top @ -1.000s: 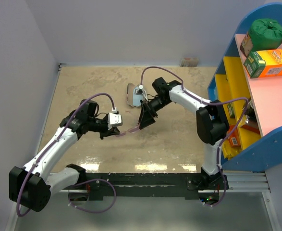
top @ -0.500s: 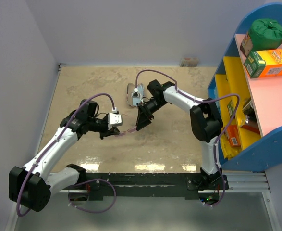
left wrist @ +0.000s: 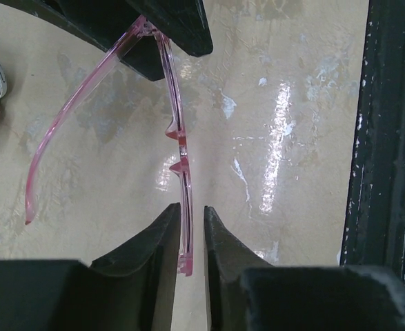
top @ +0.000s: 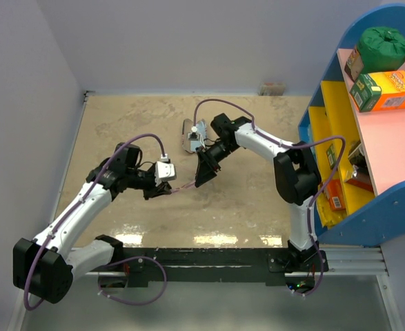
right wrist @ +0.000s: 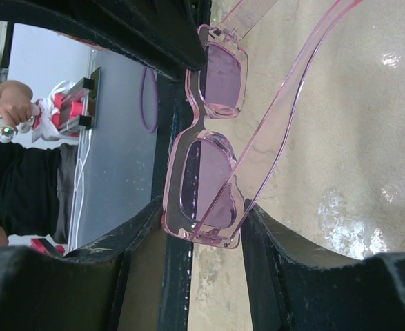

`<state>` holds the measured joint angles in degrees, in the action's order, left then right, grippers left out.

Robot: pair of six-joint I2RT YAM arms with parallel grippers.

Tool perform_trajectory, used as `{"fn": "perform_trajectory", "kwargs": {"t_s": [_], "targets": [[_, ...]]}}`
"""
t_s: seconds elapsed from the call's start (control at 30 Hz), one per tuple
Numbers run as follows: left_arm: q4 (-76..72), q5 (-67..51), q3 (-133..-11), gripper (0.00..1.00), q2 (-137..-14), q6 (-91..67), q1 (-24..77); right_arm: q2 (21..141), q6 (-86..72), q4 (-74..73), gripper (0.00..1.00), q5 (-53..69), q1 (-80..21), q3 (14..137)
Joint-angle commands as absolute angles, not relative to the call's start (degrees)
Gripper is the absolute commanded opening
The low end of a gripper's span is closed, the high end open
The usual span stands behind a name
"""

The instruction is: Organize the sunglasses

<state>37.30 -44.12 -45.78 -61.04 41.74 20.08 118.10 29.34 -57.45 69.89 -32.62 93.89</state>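
The sunglasses (top: 185, 185), thin with a translucent pink frame, hang well above the table between my two grippers. In the right wrist view the lens end of the sunglasses (right wrist: 212, 172) sits between both fingers of my right gripper (right wrist: 203, 207), which is shut on it. In the left wrist view the other end of the frame (left wrist: 178, 138) runs edge-on between the jaws of my left gripper (left wrist: 192, 207). It lies against the left finger with a thin gap to the right one, so that gripper is slightly open. From above, the left gripper (top: 166, 187) and right gripper (top: 201, 181) face each other.
The oblong printed case (top: 188, 134) with something pale blue on it lies just behind the right gripper. A blue and yellow shelf unit (top: 368, 124) holding boxes stands along the right side. Walls close the left and far sides of the beige table (top: 119, 124).
The right gripper moved left to the sunglasses and closed on their lens end. The left jaws parted a little around the frame. The left arm stayed put.
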Motion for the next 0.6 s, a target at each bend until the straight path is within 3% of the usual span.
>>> {"fn": "perform_trajectory", "kwargs": {"t_s": [0.0,0.17,0.57], "targets": [[34.72,-45.88,-45.79,0.30,-60.21,40.87,20.48,114.43,29.09,-55.64,0.34,69.00,-32.87,94.92],[34.63,-45.35,-46.05,0.52,-59.42,40.34,20.48,113.99,29.09,-55.20,0.32,68.47,-32.78,94.31],[31.73,-42.37,-46.23,0.91,-52.56,36.66,16.09,110.83,30.40,-54.32,0.31,61.88,-32.78,92.11]]}}
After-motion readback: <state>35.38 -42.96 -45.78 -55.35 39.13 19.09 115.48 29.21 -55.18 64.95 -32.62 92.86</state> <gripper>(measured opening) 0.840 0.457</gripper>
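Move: The sunglasses hang in the air between the two hands, their middle about 5 cm to the left hand's right and 2 cm ahead, level with it; the left fingertips still straddle the frame's near corner. From the right hand, which grips the opposite corner, that middle lies some 4 cm left and 1 cm back, level. The open case stands on the table about 21 cm ahead of the left hand, 7 cm to its right and 12 cm below. Staying in place at first, the left hand spreads its fingers from nearly shut to wide open around the corner of the sunglasses' frame, letting go, then rises about 2.5 cm away from it. The right hand keeps its pinch on the other corner, easing forward under a centimetre while its wrist tilts upward some 5 degrees. ##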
